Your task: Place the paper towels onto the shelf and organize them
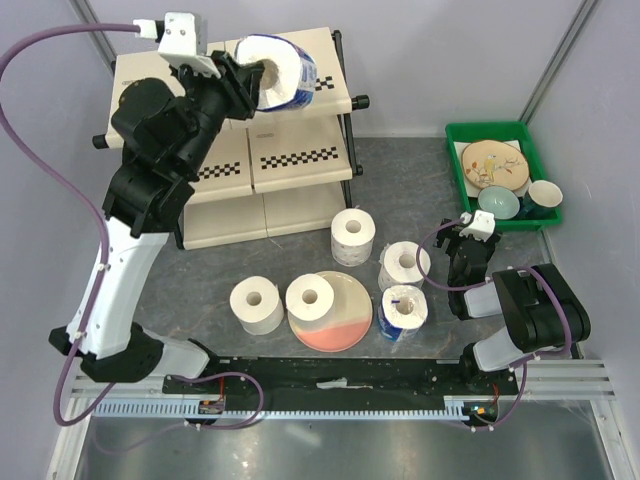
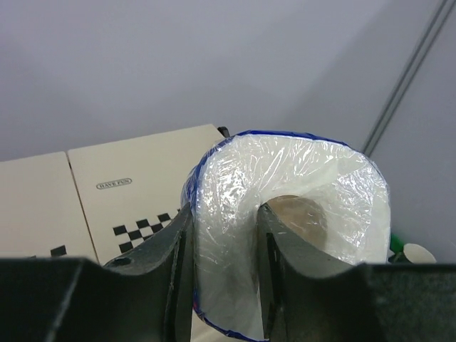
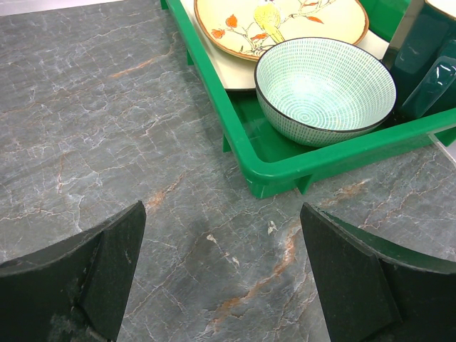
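My left gripper (image 1: 262,78) (image 2: 224,249) is shut on a paper towel roll in a blue-edged clear wrapper (image 1: 285,68) (image 2: 313,185). One finger is in its hollow core and the other on its outer side. It hangs just above the top tier of the cream shelf (image 1: 300,105) (image 2: 135,178). Several more paper towels stand on the table: one unwrapped roll (image 1: 353,236) near the shelf's foot, another (image 1: 403,264), a wrapped one (image 1: 403,310), one at the left (image 1: 257,303), and one (image 1: 311,297) on the pink plate (image 1: 345,325). My right gripper (image 1: 462,232) (image 3: 224,249) is open, low over bare table.
A green tray (image 1: 455,165) (image 3: 285,167) with a painted plate (image 3: 278,21) and a patterned bowl (image 3: 324,89) sits at the back right, just ahead of my right gripper. The shelf's two lower tiers (image 1: 295,155) hold nothing that I can see.
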Controlling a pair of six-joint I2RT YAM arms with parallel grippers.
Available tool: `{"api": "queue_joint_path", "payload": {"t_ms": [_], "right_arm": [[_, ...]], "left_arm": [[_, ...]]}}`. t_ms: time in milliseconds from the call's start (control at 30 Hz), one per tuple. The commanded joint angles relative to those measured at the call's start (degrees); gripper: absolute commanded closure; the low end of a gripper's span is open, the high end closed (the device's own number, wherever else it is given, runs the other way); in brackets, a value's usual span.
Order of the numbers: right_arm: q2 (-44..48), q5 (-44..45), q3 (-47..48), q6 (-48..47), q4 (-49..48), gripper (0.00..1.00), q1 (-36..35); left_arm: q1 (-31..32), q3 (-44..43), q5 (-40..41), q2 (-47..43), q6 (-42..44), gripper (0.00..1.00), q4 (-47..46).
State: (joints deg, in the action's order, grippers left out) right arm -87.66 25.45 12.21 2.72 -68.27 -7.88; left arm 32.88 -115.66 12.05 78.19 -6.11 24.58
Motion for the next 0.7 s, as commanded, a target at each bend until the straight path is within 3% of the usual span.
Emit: {"api": "queue_joint_path", "payload": {"t_ms": [0,133,333,667], "right_arm": [[0.12,0.03,0.63,-0.17,-2.04,0.02,-0.03],[0.12,0.04,0.71,-0.17,-1.96,0.02,0.06],[0.12,-0.05,0.63,-0.09,-1.95,0.02,-0.03],[0.12,-0.05,0.62,-0.17,-1.95,0.02,-0.03]], "left_arm": [[0.16,-8.44,6.31,3.54,6.37,0.67,-2.61],[-0.27,-11.34,9.47,6.18,10.06,0.66,-2.52],[-3.52,-14.6,12.73,8.29,8.76,0.66,2.58],[-11.96,-12.31,1.67,9.08,1.19,0.66,4.25]]}}
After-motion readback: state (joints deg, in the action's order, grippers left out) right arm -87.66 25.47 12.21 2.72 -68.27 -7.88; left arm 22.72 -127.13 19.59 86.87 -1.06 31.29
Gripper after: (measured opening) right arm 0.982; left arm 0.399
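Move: My left hand already holds a blue-wrapped paper towel roll, its middle about 6 cm to the right, 3 cm ahead and slightly below my fingers. The middle of the top shelf lies some 5 cm ahead, 7 cm left and 8 cm below; the middle shelf sits about 30 cm down, 5 cm ahead and 4 cm left. The nearest standing roll is about 20 cm right, 4 cm back and 51 cm below. From my idle right hand, the top shelf is roughly 54 cm left, 7 cm ahead and 42 cm up. Keeping the roll pinched by its wall, one finger in the core, I carry it with my left hand over the top shelf: first mostly forward, then swinging left, about 7.5 cm left and 5.5 cm forward in all. As it goes, I turn the wrist nearly 20 degrees counter-clockwise; the height hardly changes, a slight rise easing into a slight sink. ##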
